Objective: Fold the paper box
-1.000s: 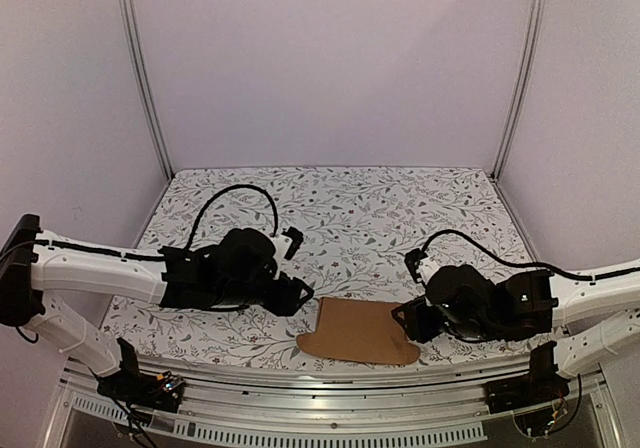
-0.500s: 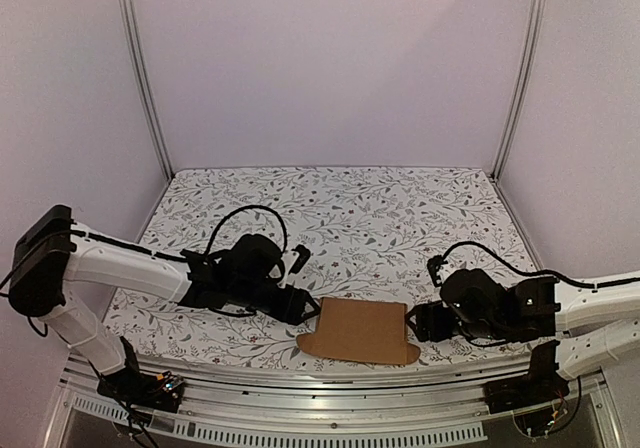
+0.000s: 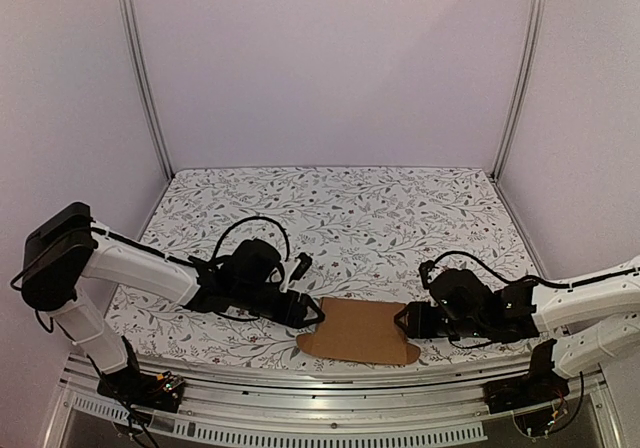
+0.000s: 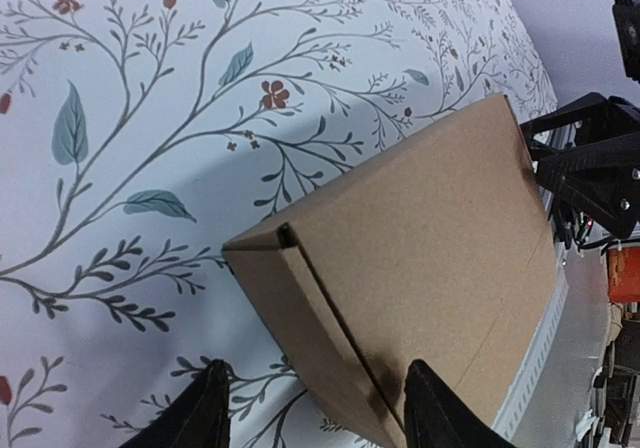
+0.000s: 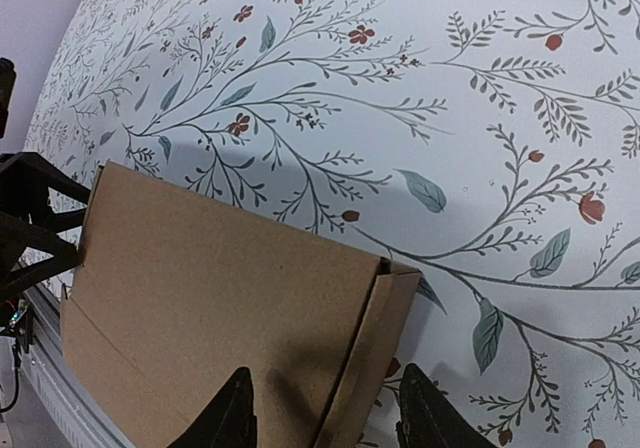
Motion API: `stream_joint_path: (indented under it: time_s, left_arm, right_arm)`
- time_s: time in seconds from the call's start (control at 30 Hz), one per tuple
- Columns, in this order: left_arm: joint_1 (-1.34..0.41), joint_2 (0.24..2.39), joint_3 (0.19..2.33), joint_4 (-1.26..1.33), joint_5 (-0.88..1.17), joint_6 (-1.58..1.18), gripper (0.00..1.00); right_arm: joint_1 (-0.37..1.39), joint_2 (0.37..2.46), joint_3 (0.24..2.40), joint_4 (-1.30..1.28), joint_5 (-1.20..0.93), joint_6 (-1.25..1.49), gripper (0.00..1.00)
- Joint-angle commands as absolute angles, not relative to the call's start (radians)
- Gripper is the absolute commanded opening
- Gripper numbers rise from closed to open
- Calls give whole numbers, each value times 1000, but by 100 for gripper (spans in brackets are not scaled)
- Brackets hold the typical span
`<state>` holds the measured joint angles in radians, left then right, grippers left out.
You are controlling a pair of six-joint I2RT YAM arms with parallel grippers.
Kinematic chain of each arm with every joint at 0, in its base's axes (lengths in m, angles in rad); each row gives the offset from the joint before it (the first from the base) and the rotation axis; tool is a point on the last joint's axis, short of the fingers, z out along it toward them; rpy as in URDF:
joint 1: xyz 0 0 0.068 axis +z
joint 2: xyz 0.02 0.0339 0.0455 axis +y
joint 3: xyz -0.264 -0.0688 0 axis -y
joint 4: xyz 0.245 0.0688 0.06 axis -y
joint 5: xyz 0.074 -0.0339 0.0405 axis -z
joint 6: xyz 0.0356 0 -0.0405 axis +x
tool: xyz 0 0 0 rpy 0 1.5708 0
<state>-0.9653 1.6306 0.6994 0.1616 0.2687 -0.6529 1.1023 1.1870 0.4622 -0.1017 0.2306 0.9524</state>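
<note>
The paper box [image 3: 358,332] is a brown cardboard box with standing sides lying near the table's front edge, between the two arms. My left gripper [image 3: 312,314] is open at its left edge. In the left wrist view the box [image 4: 420,258] shows a narrow side flap folded up, and my open fingers [image 4: 318,418] straddle that edge. My right gripper [image 3: 402,320] is open at the right edge. In the right wrist view the box [image 5: 220,288] shows its right side flap raised, with my open fingers [image 5: 325,418] on either side of that edge.
The table [image 3: 350,208] wears a white cloth with a leaf and flower print. A metal rail [image 3: 330,393] runs along the front edge just below the box. Pale walls and upright metal posts [image 3: 140,68] close the back and sides.
Both arms have lowered and moved inward to the box. The left gripper has reached its left edge, the right gripper its right edge. The box has stayed in place.
</note>
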Motion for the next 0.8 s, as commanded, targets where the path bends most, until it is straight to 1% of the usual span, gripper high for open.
stream_joint_path:
  time_s: [0.0, 0.37, 0.6, 0.77]
  left_arm:
    - [-944, 1653, 669, 229, 323, -680, 57]
    - [-913, 1651, 624, 271, 347, -697, 57]
    - [-876, 1603, 565, 294, 358, -712, 57]
    - [-855, 1567, 522, 312, 376, -729, 57]
  right_arm:
    - [1084, 1226, 437, -11, 192, 1002, 45]
    - [1073, 1281, 398, 94, 165, 1051, 29]
    - [1073, 1326, 405, 157, 133, 1058, 18]
    - [1073, 1379, 413, 233, 104, 1067, 4]
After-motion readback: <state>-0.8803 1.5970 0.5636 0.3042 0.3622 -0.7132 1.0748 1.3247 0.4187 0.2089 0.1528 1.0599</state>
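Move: The paper box lies closed between the hands, its middle about 9 cm right of the left hand and 2 cm back, about 3 cm below it. That middle is roughly 7 cm left of the right hand, 2 back and 3 down. The box's right edge runs about 2 cm under the right hand, 1 cm back. The left ear of the front flap sticks out some 5 cm back and 2 cm left of the left hand; the right ear, some 6 cm back and 2 right of the right hand. The box's right edge is followed leftward by the right hand, about 3 cm with a little forward drift, as its half-open fingers close almost shut at the seam beside the lid and the fingertips tilt some 10 degrees toward the left. At the left edge the left hand, fingers still open, holds nearly still, then shifts about 2.5 cm left, mostly late. ##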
